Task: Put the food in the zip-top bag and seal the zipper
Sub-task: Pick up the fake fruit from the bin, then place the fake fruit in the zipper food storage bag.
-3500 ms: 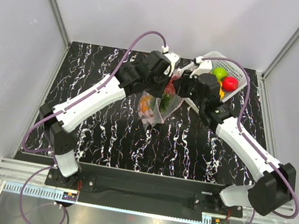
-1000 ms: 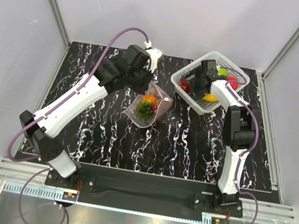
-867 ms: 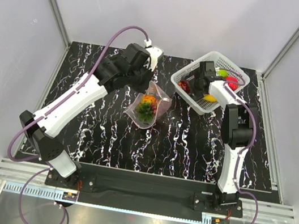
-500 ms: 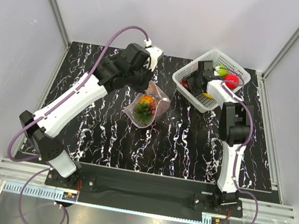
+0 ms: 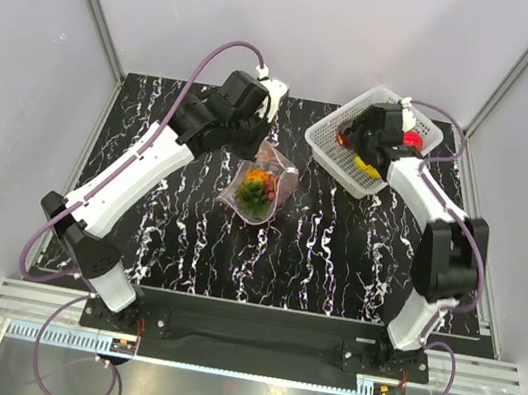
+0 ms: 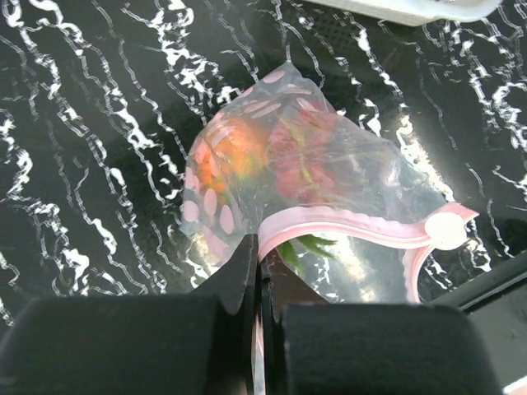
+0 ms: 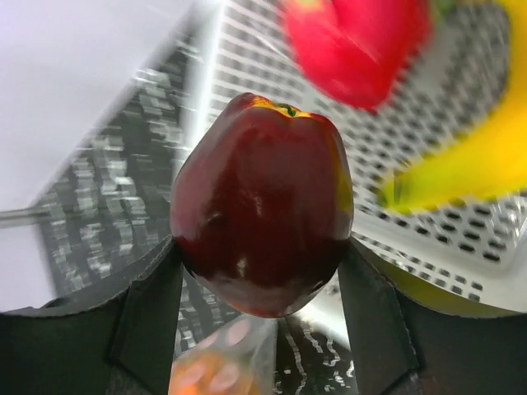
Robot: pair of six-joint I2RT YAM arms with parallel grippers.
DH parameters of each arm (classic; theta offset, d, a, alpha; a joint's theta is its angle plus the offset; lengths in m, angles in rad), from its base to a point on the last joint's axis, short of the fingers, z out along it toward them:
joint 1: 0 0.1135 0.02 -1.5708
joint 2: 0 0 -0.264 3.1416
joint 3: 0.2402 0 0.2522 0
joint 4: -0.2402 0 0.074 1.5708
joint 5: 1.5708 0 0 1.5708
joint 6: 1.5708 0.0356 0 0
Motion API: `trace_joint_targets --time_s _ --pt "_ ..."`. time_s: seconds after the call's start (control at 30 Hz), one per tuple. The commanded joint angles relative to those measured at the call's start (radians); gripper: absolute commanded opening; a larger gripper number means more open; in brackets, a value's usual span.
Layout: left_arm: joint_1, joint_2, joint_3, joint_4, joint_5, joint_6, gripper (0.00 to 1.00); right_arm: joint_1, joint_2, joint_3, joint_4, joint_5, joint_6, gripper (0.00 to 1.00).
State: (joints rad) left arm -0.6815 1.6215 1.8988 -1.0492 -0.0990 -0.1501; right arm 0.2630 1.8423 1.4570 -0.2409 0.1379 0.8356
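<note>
The clear zip-top bag (image 5: 258, 189) lies mid-table with an orange pineapple (image 6: 239, 152) and other food inside. My left gripper (image 6: 260, 255) is shut on the bag's pink zipper (image 6: 354, 220) strip near one end, and the mouth gapes toward the slider (image 6: 445, 229). In the top view the left gripper (image 5: 257, 146) sits at the bag's far edge. My right gripper (image 7: 260, 255) is shut on a dark red fruit (image 7: 262, 206), held over the left rim of the basket. From above, the right gripper (image 5: 354, 144) is at the basket's near-left side.
The white lattice basket (image 5: 328, 127) stands at the back right, holding a bright red fruit (image 5: 413, 139) and a yellow banana (image 5: 367, 167). In the right wrist view the banana (image 7: 461, 164) and the red fruit (image 7: 354, 41) lie behind the held fruit. The bag's corner (image 7: 222, 370) shows below.
The right gripper closed on the dark red fruit in the basket and lifted it as the arm swung outward. The basket shifted slightly. The left gripper kept its hold.
</note>
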Motion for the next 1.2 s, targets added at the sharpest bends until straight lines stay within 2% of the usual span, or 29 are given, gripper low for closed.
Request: trace_joint_targets --time_s 0.0,0.23,0.43,0.6,0.7,0.97,1.17 --pt "0.005 -0.002 0.078 -0.024 -0.073 0.006 0.0 0.001 -0.144 -0.014 0.132 -0.047 -0.165 0.36" --pt "-0.006 0.078 0.245 -0.133 -0.114 0.001 0.0 0.001 -0.325 -0.078 0.143 -0.495 -0.357 0.31" --pt "-0.012 0.126 0.273 -0.117 -0.036 0.0 0.0 0.031 -0.558 -0.24 0.186 -0.665 -0.417 0.31" --pt "-0.012 0.163 0.272 -0.114 0.016 -0.003 0.0 0.122 -0.741 -0.346 0.184 -0.672 -0.438 0.3" --pt "-0.012 0.161 0.249 -0.097 0.031 -0.002 0.0 0.189 -0.778 -0.351 0.155 -0.676 -0.444 0.3" --pt "-0.009 0.166 0.293 -0.109 0.033 0.0 0.0 0.356 -0.727 -0.322 0.095 -0.532 -0.457 0.29" --pt "-0.007 0.161 0.302 -0.114 0.033 0.004 0.0 0.433 -0.629 -0.264 0.052 -0.399 -0.487 0.29"
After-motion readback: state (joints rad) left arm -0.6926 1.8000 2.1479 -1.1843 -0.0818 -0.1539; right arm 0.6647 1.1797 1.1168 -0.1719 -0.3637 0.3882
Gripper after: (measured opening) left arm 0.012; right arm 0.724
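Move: The right hand already holds the dark red apple, lifted over the basket's left part; the open mouth of the zip-top bag lies some 19 cm back towards the base and 15 cm to its left, at about its own height. The banana is about 2 cm ahead and 7 cm right, 10 cm below, and the dragon fruit roughly 13 cm ahead, 5 cm right and 10 cm below. From the left hand, which still grips the bag's rim, that mouth lies level fore and aft, about 5 cm right and 13 cm below. With its grip on the apple kept, the right hand climbs steeply out over the basket and sweeps about 25 cm back and 15 cm left towards the bag, turning some 60 degrees counter-clockwise and tipping its fingers upward, then in the last third sinks about 5 cm to bring the apple close above the mouth, beside the left fingers. The left hand keeps the bag's rim pinched, bobs up a little and comes back down, ending about 2 cm farther right. ##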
